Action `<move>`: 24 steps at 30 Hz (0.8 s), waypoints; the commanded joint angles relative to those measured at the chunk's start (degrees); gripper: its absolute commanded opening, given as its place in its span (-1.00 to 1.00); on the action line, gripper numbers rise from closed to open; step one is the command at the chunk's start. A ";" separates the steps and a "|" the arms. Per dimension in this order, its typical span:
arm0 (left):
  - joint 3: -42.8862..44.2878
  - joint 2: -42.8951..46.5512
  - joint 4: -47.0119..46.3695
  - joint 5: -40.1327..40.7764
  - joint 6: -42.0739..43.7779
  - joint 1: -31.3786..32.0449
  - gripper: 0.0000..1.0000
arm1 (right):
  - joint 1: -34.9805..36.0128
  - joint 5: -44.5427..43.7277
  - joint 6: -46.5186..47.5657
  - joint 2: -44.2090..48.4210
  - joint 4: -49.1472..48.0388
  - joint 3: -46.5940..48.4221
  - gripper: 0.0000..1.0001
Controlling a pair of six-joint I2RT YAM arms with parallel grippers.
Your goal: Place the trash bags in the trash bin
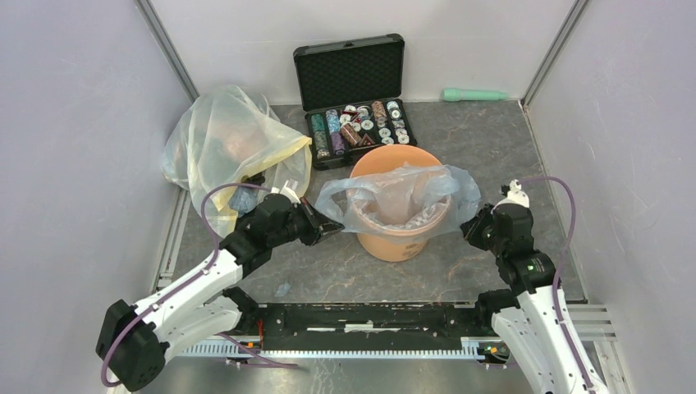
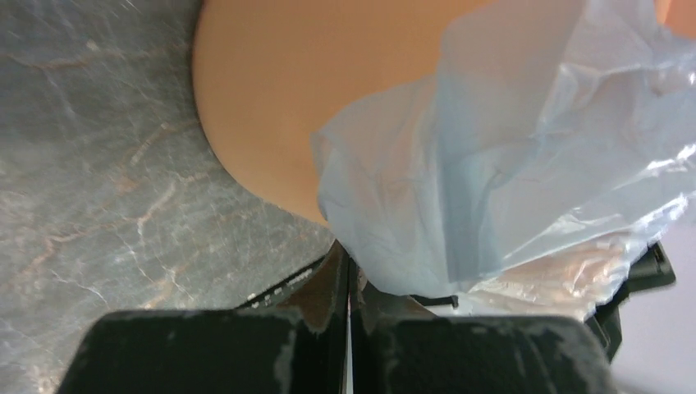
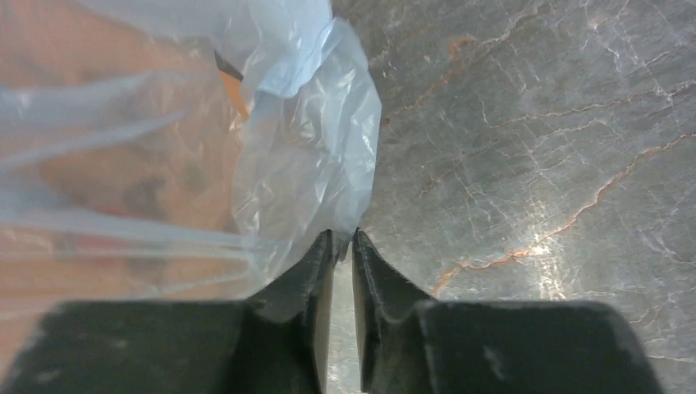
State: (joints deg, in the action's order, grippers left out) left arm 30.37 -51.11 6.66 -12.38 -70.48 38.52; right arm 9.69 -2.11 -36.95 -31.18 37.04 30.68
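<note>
The orange-tan trash bin (image 1: 394,243) stands mid-table. A pale blue, crinkly trash bag (image 1: 402,195) is draped over its mouth, sagging inside and spilling over the rim on both sides. At the bin's left, my left gripper (image 1: 335,227) is shut on the bag's left edge. In the left wrist view the bag (image 2: 492,164) rises from the pinched tips (image 2: 349,263) beside the bin's wall (image 2: 279,98). My right gripper (image 1: 466,230) is at the bin's right. Its jaws (image 3: 343,238) stand a crack apart, with the bag's right corner (image 3: 312,156) just at the tips.
A large yellowish bag (image 1: 230,135) lies at the back left, close behind the left arm. A black foam-lined case (image 1: 353,98) of chips stands open behind the bin. A green cylinder (image 1: 474,94) lies by the back wall. Walls close in on three sides.
</note>
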 commanded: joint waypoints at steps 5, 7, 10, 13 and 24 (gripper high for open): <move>3.44 -4.78 3.04 1.74 10.53 -7.92 -0.62 | -0.14 -5.97 13.35 5.83 -3.24 7.88 0.11; 5.27 -5.07 5.58 3.14 12.93 -8.02 -0.28 | -0.11 -4.57 17.77 7.06 -4.60 8.93 0.34; 7.43 -4.01 8.87 3.50 15.44 -8.02 0.08 | -0.14 -1.61 22.21 7.03 -5.58 10.50 0.58; 9.20 -1.39 12.61 4.61 18.10 -7.98 0.26 | -0.16 -0.05 23.76 4.76 -6.31 12.12 0.61; 16.94 2.25 19.58 10.59 36.60 -8.02 0.23 | -0.14 9.03 27.66 0.31 -13.20 12.88 0.48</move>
State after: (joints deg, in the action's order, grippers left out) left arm 44.05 -48.12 25.41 -4.56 -45.63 30.61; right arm 9.67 1.85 -12.14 -30.87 30.70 42.52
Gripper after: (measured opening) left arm 0.639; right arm 0.798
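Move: Each hand still pinches a side of the blue bag, spread over the trash bin. From the left hand, the bin's middle lies about 14 cm to the right, 6 cm ahead and some 4 cm lower. The poker case is roughly 33 cm ahead and 5 cm right, and the big yellow-edged bag about 21 cm ahead and 28 cm left. From the right hand, the bin is about 18 cm left and 6 cm ahead, near its own height. Outward and forward, dipping about 3 cm, the left hand opens its fingers and frees its side of the bag, then rises some 6 cm while still going left, rolling and tipping up as it goes. Meanwhile the right hand, opening wide, lifts about 11 cm off the bag's right corner and edges forward, its fingertips tipping up some 20 degrees. ##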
